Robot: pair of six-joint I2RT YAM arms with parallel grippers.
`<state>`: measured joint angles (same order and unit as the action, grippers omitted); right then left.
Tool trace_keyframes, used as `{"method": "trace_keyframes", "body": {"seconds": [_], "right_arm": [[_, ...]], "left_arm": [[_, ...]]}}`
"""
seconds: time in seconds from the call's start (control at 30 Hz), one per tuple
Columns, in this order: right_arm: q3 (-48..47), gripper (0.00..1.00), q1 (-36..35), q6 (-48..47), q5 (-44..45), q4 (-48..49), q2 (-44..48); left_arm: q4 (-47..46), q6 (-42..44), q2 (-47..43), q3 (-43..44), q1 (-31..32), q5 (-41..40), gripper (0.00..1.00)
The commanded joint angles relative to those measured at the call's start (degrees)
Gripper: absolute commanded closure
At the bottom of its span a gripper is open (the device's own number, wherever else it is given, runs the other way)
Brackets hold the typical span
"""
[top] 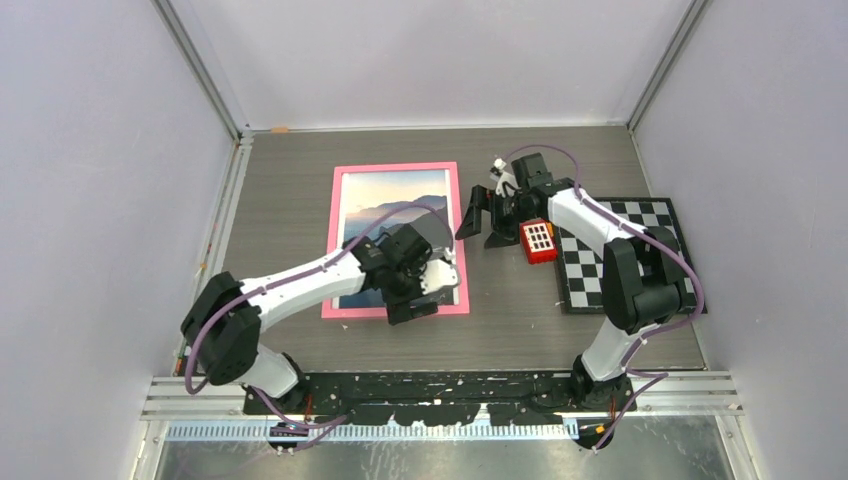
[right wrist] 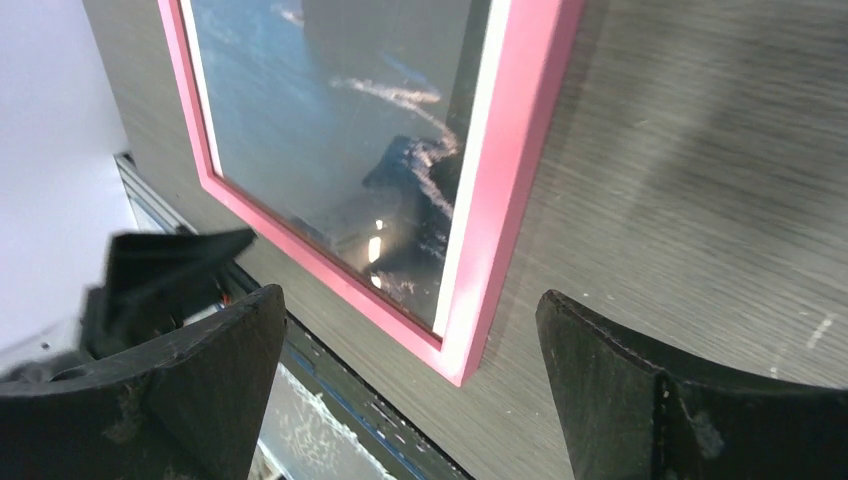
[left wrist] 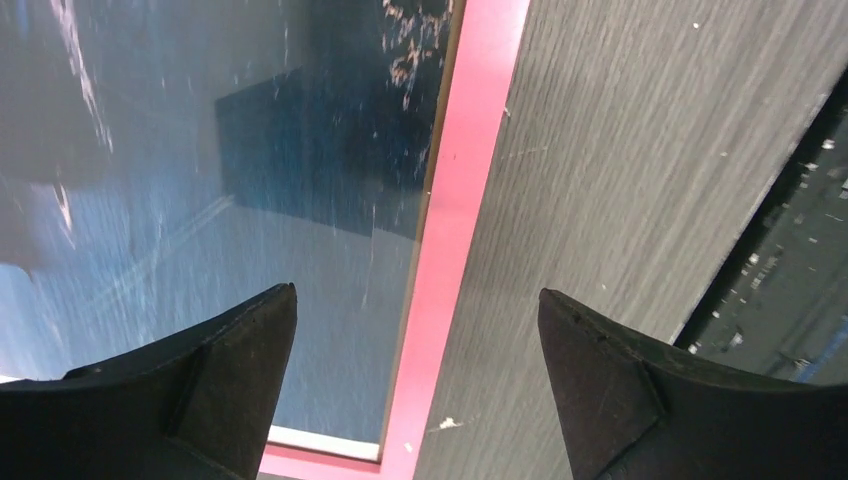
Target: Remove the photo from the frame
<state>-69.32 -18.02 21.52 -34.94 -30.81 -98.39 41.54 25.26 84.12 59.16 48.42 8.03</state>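
The frame (top: 345, 305) lies flat, glass side up, its thin pink border around the photo (top: 385, 205) of blue sea, dark mountains and a pale sky. My left gripper (top: 432, 285) hovers open over the middle of the frame's near edge. In the left wrist view its two fingers straddle the frame's near border, one over the photo (left wrist: 200, 200), the other over bare table. My right gripper (top: 485, 228) hangs open just right of the frame's right edge. The right wrist view shows the frame's corner (right wrist: 510, 180) and photo (right wrist: 330, 100) between its fingers. Neither gripper holds anything.
A black-and-white checkerboard (top: 640, 215) lies at the right of the grey wood table (top: 520, 320), with a small red block (top: 539, 241) at its left edge. The black base rail (top: 450, 385) runs along the near edge. Pale walls enclose the table.
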Motion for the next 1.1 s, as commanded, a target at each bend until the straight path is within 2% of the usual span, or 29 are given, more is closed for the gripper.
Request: {"method": "trace_keyframes", "body": {"seconds": [0.0,0.13,0.37,0.57,0.7,0.8,0.87,1.07], "right_arm": [[0.1,0.01,1.5,3.6,1.3,3.2,0.2],[1.2,0.01,2.2,3.8,1.2,3.3,0.7],[4.9,0.01,2.6,4.5,0.6,4.9,1.9],[6.7,0.01,2.8,5.4,-0.1,6.0,1.8],[7.4,0.01,2.8,7.2,-1.5,7.7,0.7],[7.7,0.02,2.8,8.1,-2.5,8.7,-0.1],[7.8,0.02,2.7,8.5,-3.3,9.0,-0.9],[7.7,0.02,2.8,9.1,-5.2,9.6,-2.9]], "left_arm": [[-4.1,1.7,3.5,1.2,5.1,-9.5,0.10],[-5.0,2.5,8.4,2.3,8.8,-13.7,0.13],[-5.5,2.7,14.9,4.4,10.9,-17.4,0.22],[-3.0,2.6,16.6,4.7,12.1,-16.2,0.48],[1.6,0.8,14.8,7.4,11.9,-13.3,0.75],[3.6,0.3,13.3,8.6,11.5,-12.0,0.88],[5.3,0.2,13.1,9.8,10.9,-11.5,0.99],[9.1,-0.7,10.4,14.3,7.1,-8.3,1.00]]}}
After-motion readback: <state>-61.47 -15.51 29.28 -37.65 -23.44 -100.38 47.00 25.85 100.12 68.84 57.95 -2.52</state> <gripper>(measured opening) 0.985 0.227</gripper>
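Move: The frame's near edge, at the stretch to be gripped, lies about 6 cm below the left hand, 1 cm back and 2 cm to its right. The photo's middle is some 15 cm ahead of that hand and 4 cm left; the frame's near right corner is roughly 10 cm right and 1 cm back. From the right hand, the frame's right edge is about 2 cm left, level fore and aft and 8 cm below, the red block some 13 cm right. The frame's near edge is straddled by the left hand, which sinks about 6 cm and 2 cm right, tilting some 15 degrees to point almost straight down; its fingers close, pinch the pink strip and raise it about 2 cm. The right hand, still wide open, first drifts forward and right, then back and down, ending 3.5 cm lower near the right edge. ##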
